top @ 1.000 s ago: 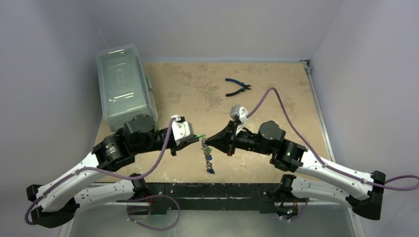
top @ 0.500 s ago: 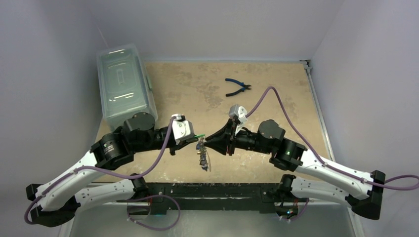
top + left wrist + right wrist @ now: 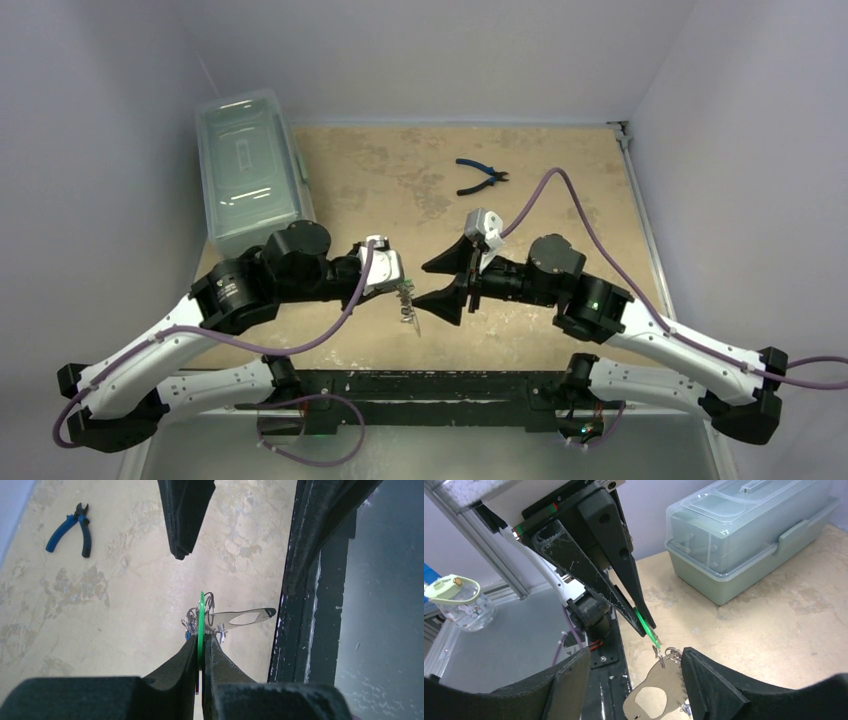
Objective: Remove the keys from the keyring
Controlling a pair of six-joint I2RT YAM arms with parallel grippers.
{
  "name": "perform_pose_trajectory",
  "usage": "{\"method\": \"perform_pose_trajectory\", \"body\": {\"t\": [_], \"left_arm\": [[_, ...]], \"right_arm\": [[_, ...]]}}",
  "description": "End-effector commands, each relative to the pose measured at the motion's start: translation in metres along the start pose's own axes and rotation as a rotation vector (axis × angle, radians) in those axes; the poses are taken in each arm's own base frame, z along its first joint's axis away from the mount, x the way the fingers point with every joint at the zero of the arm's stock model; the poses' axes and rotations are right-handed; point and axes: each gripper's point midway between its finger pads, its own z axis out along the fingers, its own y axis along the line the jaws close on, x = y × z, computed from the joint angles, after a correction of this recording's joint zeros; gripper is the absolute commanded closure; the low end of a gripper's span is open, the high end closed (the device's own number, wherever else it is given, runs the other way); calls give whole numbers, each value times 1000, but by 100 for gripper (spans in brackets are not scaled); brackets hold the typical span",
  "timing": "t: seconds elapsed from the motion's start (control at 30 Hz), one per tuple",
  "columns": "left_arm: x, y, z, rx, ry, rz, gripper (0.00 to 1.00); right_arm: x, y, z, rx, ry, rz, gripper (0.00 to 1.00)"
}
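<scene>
My left gripper is shut on a thin green tag, and the whole bunch hangs from that tag above the table. The bunch is small wire rings, tiny keys and the flat pale keyring with its oval hole. From above it is a small cluster between the two arms. My right gripper is open, one finger on either side of the keyring, close to it; I cannot tell whether a pad touches it. The left gripper's tips pinch the green tag just above.
Blue-handled pliers lie at the far middle of the tan table. A clear lidded box stands at the far left. The black front rail runs along the near edge of the table. A small bottle stands off the table.
My right gripper went from shut at the bunch to open. The left gripper moved down slightly, still carrying the bunch by the green tag.
</scene>
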Motion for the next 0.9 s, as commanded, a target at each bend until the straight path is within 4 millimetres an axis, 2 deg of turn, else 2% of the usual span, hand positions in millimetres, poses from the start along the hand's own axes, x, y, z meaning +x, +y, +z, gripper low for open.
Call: {"method": "perform_pose_trajectory", "body": {"t": [0.0, 0.33, 0.47, 0.73, 0.87], "left_arm": [[-23, 0, -13, 12, -61, 47, 100], [-28, -13, -15, 84, -88, 42, 100], [-28, -16, -14, 99, -90, 39, 100], [-28, -18, -12, 114, -86, 31, 100], [-28, -18, -11, 115, -82, 26, 100]], "right_arm": [[-13, 8, 2, -48, 12, -67, 30], [-3, 10, 16, -93, 82, -100, 38], [-2, 11, 18, -104, 89, -100, 44], [-1, 13, 22, -124, 94, -99, 48], [0, 13, 24, -130, 102, -100, 55]]}}
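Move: The green tag, pinched in the left hand's tips, lies about 4 cm to the right hand's left, roughly 1 cm ahead of its open fingers and 3 cm below. From the right hand, the rings are some 4 cm left, 1 cm ahead and 6 cm down; the metal plate hangs about 4 cm left, 2 cm back and 10 cm down. From the left hand, the tag sticks out about 2 cm to its right, level fore and aft and 1 cm lower. The left fingers keep their pinch on the green tag and carry it about 2 cm back, turning slightly clockwise. The open right hand comes down and to the left onto the tag, some 3.5 cm in all, with a roll of roughly 10 degrees, its fingers narrowing from wide to about half open around the tag without visibly gripping it. ##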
